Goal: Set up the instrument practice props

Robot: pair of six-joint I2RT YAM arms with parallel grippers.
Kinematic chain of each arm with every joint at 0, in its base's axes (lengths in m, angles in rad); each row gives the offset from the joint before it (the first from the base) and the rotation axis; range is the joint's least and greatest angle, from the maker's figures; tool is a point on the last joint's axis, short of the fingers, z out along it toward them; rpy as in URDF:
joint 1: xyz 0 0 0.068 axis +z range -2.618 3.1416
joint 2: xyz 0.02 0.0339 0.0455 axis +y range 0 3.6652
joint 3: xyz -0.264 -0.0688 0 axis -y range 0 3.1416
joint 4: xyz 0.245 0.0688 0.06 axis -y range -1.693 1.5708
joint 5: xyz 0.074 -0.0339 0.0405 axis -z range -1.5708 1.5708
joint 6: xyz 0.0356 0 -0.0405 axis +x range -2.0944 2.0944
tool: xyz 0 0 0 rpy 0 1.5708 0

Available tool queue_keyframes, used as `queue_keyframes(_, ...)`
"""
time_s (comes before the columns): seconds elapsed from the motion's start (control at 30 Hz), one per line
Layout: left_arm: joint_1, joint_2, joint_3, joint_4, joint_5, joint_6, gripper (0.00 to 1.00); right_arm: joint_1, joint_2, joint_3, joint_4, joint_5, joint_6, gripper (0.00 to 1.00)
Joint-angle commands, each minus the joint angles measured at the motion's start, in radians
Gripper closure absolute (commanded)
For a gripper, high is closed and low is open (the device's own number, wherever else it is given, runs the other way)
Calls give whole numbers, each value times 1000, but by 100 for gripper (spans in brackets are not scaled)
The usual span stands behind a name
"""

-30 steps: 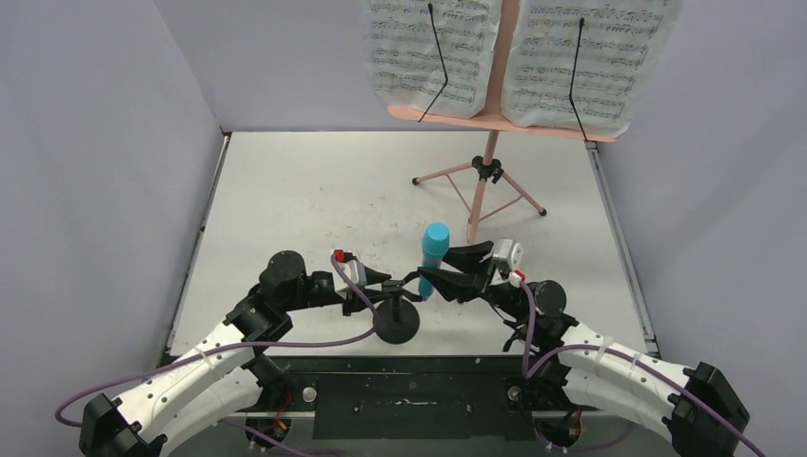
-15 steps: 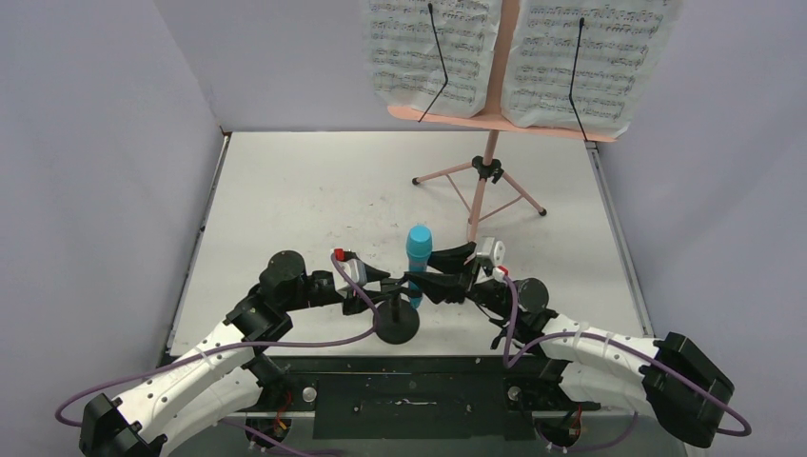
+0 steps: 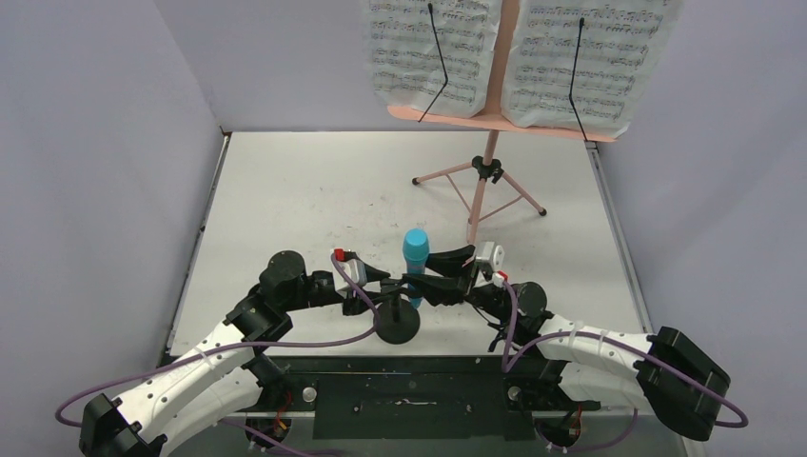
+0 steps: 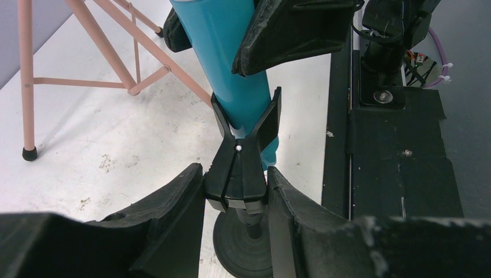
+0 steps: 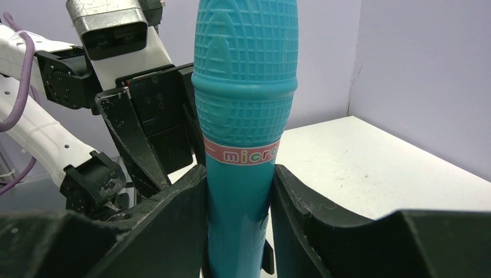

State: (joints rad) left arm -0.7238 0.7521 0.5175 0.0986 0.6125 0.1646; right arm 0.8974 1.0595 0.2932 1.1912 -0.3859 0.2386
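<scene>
The bright blue microphone (image 3: 415, 246) (image 5: 246, 87) stands upright, its lower body (image 4: 231, 58) resting in the V-shaped clip (image 4: 240, 168) of the black round-based mic stand (image 3: 397, 324). My right gripper (image 3: 419, 271) (image 5: 238, 174) is shut on the microphone's handle from the right. My left gripper (image 3: 388, 284) (image 4: 235, 179) reaches in from the left, with both fingers pressed against the sides of the clip. At the back the pink music stand (image 3: 490, 119) stands on its tripod, holding two white sheet-music pages (image 3: 433, 48).
The pink tripod legs (image 3: 476, 181) (image 4: 26, 81) spread just behind the microphone. Grey walls close in the left, right and back sides. A black base plate (image 4: 399, 156) runs along the table's near edge by the arm mounts.
My right gripper has carried the microphone left and stood it upright into the mic stand's clip. My left gripper's jaws have widened around the clip, while that arm has stayed in place.
</scene>
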Motion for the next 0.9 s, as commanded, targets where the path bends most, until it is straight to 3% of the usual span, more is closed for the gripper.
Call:
queue_keyframes(0.0,-3,1,9,4,27,-3,100,27,13,-2,92,-12,18,95)
queue_keyframes(0.13,-3,-1,10,4,22,-3,100,29,17,-2,88,-3,22,95)
queue_keyframes(0.17,-3,-2,10,5,20,-3,96,30,16,-1,82,1,22,95)
queue_keyframes(0.2,-3,-5,9,7,21,-2,84,31,14,2,75,4,24,95)
queue_keyframes(0.4,-3,-12,3,18,16,-16,31,31,6,15,25,34,34,88)
queue_keyframes(0.5,-3,-20,-6,34,15,-27,13,31,5,21,14,39,41,78)
queue_keyframes(0.63,-3,-35,-13,42,12,-28,2,31,11,27,9,38,49,64)
queue_keyframes(0.87,-3,-45,-17,49,10,-30,3,32,14,42,-14,26,58,19)
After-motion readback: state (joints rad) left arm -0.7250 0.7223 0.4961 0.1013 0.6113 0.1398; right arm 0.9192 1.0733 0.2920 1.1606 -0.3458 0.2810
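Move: My left hand still grips the mic stand's clip: the jaws sit about 2 cm to its right, the round base some 18 cm below and 1 cm to its right. My right hand still holds the microphone between its pads, already in those jaws, which lie roughly 1 cm back, 3 cm left and 5 cm below it. The music stand's near foot is about 5 cm ahead of my right hand, 12 cm to its right and 25 cm lower. With the microphone in the clip, I let go with both hands, left first. My left fingers open wide off the clip while the hand stays almost in place. My right hand holds its grip a little longer, then opens well clear of the microphone body and sinks about 1 cm, tipping slightly. ##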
